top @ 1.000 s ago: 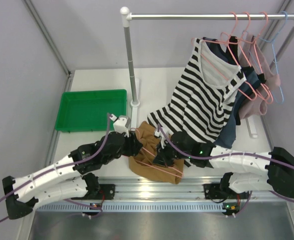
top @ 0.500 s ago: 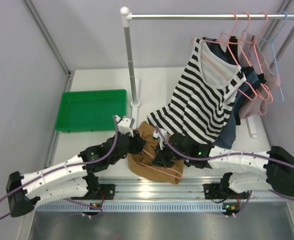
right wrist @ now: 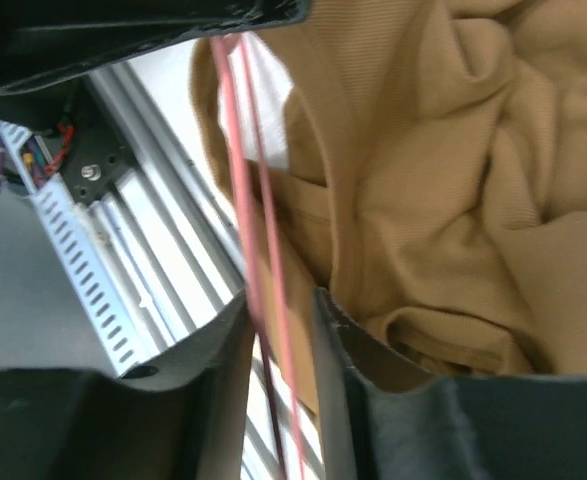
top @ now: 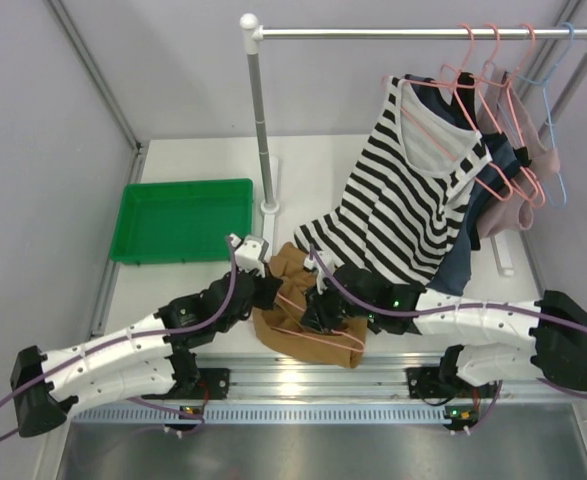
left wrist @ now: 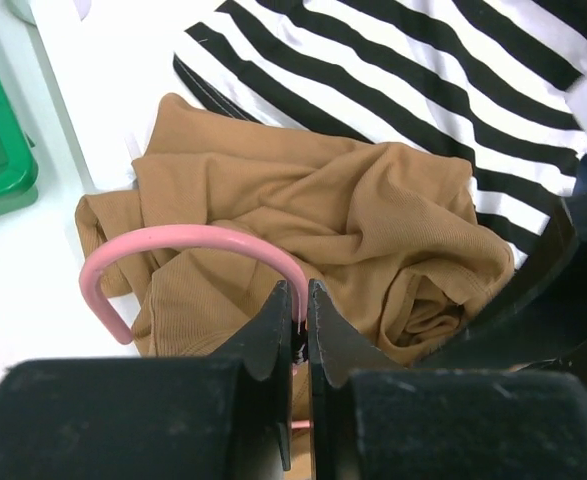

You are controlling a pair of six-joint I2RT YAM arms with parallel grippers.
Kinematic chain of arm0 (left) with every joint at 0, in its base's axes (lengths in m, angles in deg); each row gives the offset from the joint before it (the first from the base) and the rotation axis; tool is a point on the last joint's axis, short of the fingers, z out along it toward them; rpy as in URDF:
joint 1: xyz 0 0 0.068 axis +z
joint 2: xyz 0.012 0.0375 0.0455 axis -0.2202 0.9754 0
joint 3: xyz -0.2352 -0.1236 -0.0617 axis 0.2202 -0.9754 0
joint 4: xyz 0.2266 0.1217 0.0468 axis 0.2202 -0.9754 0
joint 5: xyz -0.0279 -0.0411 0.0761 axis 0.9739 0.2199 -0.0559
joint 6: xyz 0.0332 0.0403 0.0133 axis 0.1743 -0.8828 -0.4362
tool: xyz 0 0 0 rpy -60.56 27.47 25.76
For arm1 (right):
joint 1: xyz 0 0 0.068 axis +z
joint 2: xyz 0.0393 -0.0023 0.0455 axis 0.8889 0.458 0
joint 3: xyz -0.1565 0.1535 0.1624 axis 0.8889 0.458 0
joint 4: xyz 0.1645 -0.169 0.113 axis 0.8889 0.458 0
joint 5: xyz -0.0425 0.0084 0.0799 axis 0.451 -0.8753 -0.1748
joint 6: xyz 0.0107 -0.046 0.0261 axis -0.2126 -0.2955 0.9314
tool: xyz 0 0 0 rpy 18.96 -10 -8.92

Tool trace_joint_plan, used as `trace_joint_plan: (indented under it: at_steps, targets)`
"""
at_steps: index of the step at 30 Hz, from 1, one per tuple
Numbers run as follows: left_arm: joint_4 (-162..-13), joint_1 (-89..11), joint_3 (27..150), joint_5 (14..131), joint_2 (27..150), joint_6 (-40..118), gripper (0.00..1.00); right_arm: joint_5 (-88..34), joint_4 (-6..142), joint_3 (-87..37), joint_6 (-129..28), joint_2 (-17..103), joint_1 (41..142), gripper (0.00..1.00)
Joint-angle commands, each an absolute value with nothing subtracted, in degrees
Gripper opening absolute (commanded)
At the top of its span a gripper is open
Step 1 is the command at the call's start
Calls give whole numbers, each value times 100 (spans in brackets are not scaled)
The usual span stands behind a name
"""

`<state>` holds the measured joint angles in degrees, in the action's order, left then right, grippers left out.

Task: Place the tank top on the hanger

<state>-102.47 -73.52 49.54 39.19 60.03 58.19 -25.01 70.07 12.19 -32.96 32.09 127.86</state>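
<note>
The tan tank top [top: 295,265] lies crumpled on the table near the front edge, with the pink wire hanger [top: 318,341] across it. In the left wrist view the hanger's hook [left wrist: 173,238] curves over the tank top [left wrist: 373,220], and my left gripper [left wrist: 301,295] is shut on the wire at the hook's base. My left gripper [top: 269,290] sits at the cloth's left edge. My right gripper [top: 318,312] hovers over the middle of the cloth. Its jaws [right wrist: 283,320] stand slightly apart around the hanger wire [right wrist: 235,170], beside the tank top [right wrist: 453,170].
A black-and-white striped top [top: 413,200] hangs from the rack and trails onto the table just behind the tank top. Pink hangers [top: 513,130] and a blue hanger [top: 553,140] hang at the right. The rack pole [top: 261,130] and a green tray [top: 181,220] stand at the left. An aluminium rail [right wrist: 153,270] edges the table.
My left gripper has moved in towards the cloth and closed on the hanger's hook. My right gripper, shut before, has opened a little around the hanger wire.
</note>
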Motion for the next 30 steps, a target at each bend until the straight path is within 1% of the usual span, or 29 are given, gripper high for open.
trace_joint_plan:
  at_steps: [1,2,3,4,6,8,9,10,12,14,15,19,21,23,26,27,30]
  targets:
    - [-9908,-7381,4812,4168,5834,5777,0,-1920,7332,844,-3063,2965,12866,32]
    - [-9908,-7372,4777,4195,5808,5716,0,-1701,7429,817,-3019,2903,12866,35]
    - [-9899,-7372,4760,4238,5781,5689,0,-1473,7673,791,-2897,2832,12866,42]
    - [-9882,-7381,4751,4300,5772,5663,0,-1331,7806,695,-2835,2675,12866,45]
    - [-9856,-7381,4724,4379,5755,5584,0,-1042,8279,598,-2677,2472,12857,48]
    - [-9829,-7381,4698,4510,5755,5514,0,-471,8737,405,-2378,2130,12831,51]
    - [-9785,-7381,4689,4537,5737,5496,0,-182,9209,334,-2151,2024,12787,55]
    - [-9776,-7372,4680,4581,5720,5487,0,-144,9414,203,-2053,1866,12717,56]
    - [-9741,-7381,4654,4739,5658,5417,0,-205,9809,106,-1878,1777,12497,56]
    - [-9688,-7381,4628,4871,5597,5347,0,-257,10223,61,-1754,1742,12427,52]
    - [-9662,-7381,4619,4985,5535,5329,0,-362,10294,105,-1649,1716,12426,48]
    - [-9671,-7390,4592,5109,5438,5285,0,-801,10383,552,-1472,1689,12426,38]
    - [-9697,-7381,4584,5144,5438,5294,0,-1195,10147,763,-1350,1698,12426,38]
    - [-9697,-7381,4584,5179,5438,5302,0,-1364,9918,1071,-1253,1785,12479,39]
    - [-9706,-7389,4601,5188,5403,5302,0,-1330,9882,1282,-1103,1944,12619,49]
    - [-9723,-7381,4619,5188,5377,5302,0,-1373,9786,1335,-1024,1970,12637,54]
    - [-9828,-7389,4663,5162,5359,5294,0,-1409,9601,1529,-901,2058,12743,56]
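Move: My right hand, its fingers just parting around the hanger's wires, is going for the near-right edge of the tank top, some 9 cm to its right, 3 cm back and 8 cm below. The hanger's free end is about 11 cm right and 6 cm back, 6 cm down; the striped shirt's lower end is 13 cm ahead and 8 cm right, 7 cm down. From my left hand, which grips the hanger by the hook, the tank top's middle lies 8 cm right, 3 cm back and 12 cm below. I open my right fingers further and clear the hanger, swinging the hand right about 10 cm in an arc: up and slightly forward, then down and back towards the tank top's near-right edge, turning some 25 degrees clockwise and tipping the fingers steeper down. My left hand keeps its pinch on the hanger, draws it back about 3 cm and turns it slightly clockwise. ##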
